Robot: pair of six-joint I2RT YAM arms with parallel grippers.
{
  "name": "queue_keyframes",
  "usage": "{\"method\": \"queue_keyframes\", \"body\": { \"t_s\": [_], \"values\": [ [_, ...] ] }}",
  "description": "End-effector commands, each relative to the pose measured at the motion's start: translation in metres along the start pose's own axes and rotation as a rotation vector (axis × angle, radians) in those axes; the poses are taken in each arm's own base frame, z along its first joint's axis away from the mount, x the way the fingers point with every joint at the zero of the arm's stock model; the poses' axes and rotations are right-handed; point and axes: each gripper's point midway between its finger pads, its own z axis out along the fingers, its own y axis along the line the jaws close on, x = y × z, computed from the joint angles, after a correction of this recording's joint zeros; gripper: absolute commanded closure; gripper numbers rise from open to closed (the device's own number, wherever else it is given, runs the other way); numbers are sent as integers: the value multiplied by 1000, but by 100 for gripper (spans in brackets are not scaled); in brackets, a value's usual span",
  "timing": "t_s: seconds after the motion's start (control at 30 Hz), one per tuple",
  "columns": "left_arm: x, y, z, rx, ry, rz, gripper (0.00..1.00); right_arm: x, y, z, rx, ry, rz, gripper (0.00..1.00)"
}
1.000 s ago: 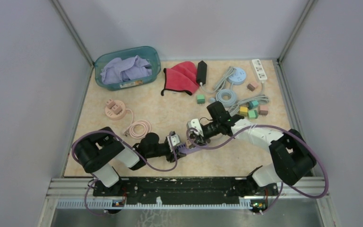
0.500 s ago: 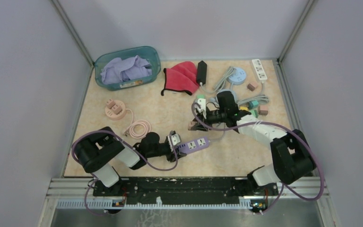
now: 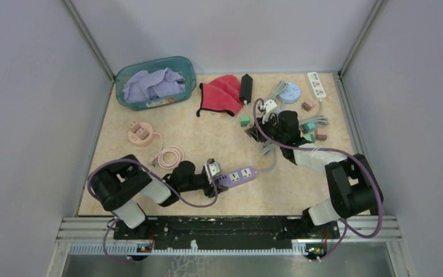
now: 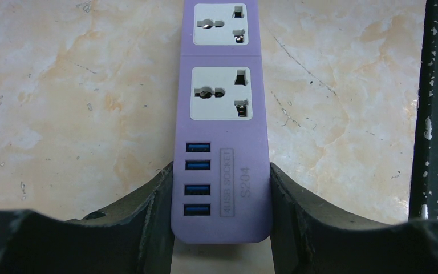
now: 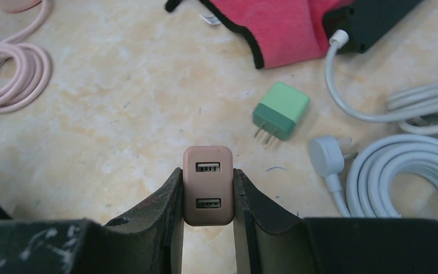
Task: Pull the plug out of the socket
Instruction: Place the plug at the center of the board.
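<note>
The socket is a purple power strip (image 3: 240, 174) lying flat near the front of the table. Both of its outlets (image 4: 220, 93) are bare. My left gripper (image 4: 221, 174) is shut on its USB end, with a finger (image 4: 154, 200) pressed to each side. The plug, a small brown two-port USB adapter (image 5: 207, 191), is pinched in my right gripper (image 5: 207, 172). It hangs above the table, well clear of the strip. In the top view my right gripper (image 3: 258, 130) is back right of the strip, near the grey cables.
A green adapter (image 5: 280, 110), a white plug and coiled cable (image 5: 410, 165), a red cloth (image 3: 222, 92) and a black power strip (image 3: 246, 88) lie ahead of my right gripper. A teal basket (image 3: 156, 83) stands back left. A pink socket with cable (image 3: 140, 133) lies left.
My right gripper has pulled the plug out of the purple strip and carried it up, back and right. The left gripper and the strip have stayed put.
</note>
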Motion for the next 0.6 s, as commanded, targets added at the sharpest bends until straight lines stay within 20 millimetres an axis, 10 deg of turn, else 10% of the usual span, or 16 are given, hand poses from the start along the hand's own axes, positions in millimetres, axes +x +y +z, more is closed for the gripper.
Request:
{"method": "queue_keyframes", "body": {
  "t_s": [0.0,0.33,0.57],
  "values": [
    [4,1,3,-11,23,-47,99,-15,-41,11,222,-73,182,84],
    [5,2,1,-19,25,-65,98,14,-56,34,271,26,390,68],
    [4,2,2,-21,20,-67,97,27,-76,30,329,37,445,31]
  ]
}}
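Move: The pink plug is still pinched in the right hand; the bare table spot it is headed for lies about 4 cm ahead, 3 cm to the right and 11 cm below. The green plug is roughly 8 cm straight ahead and 10 cm down, with the grey cable plug 6 cm right of it and the grey cable coil some 13 cm right of it. From the left hand the bare spot is about 24 cm ahead and 14 cm to the right. The pink plug is lowered about 6 cm by the right hand while also going some 4 cm forward and 3 cm right, towards the bare table just short of the green plug. On the way the wrist turns clockwise and tips further down, about 30 degrees altogether; near the bottom, still sinking, the fingers open and release the pink plug. ##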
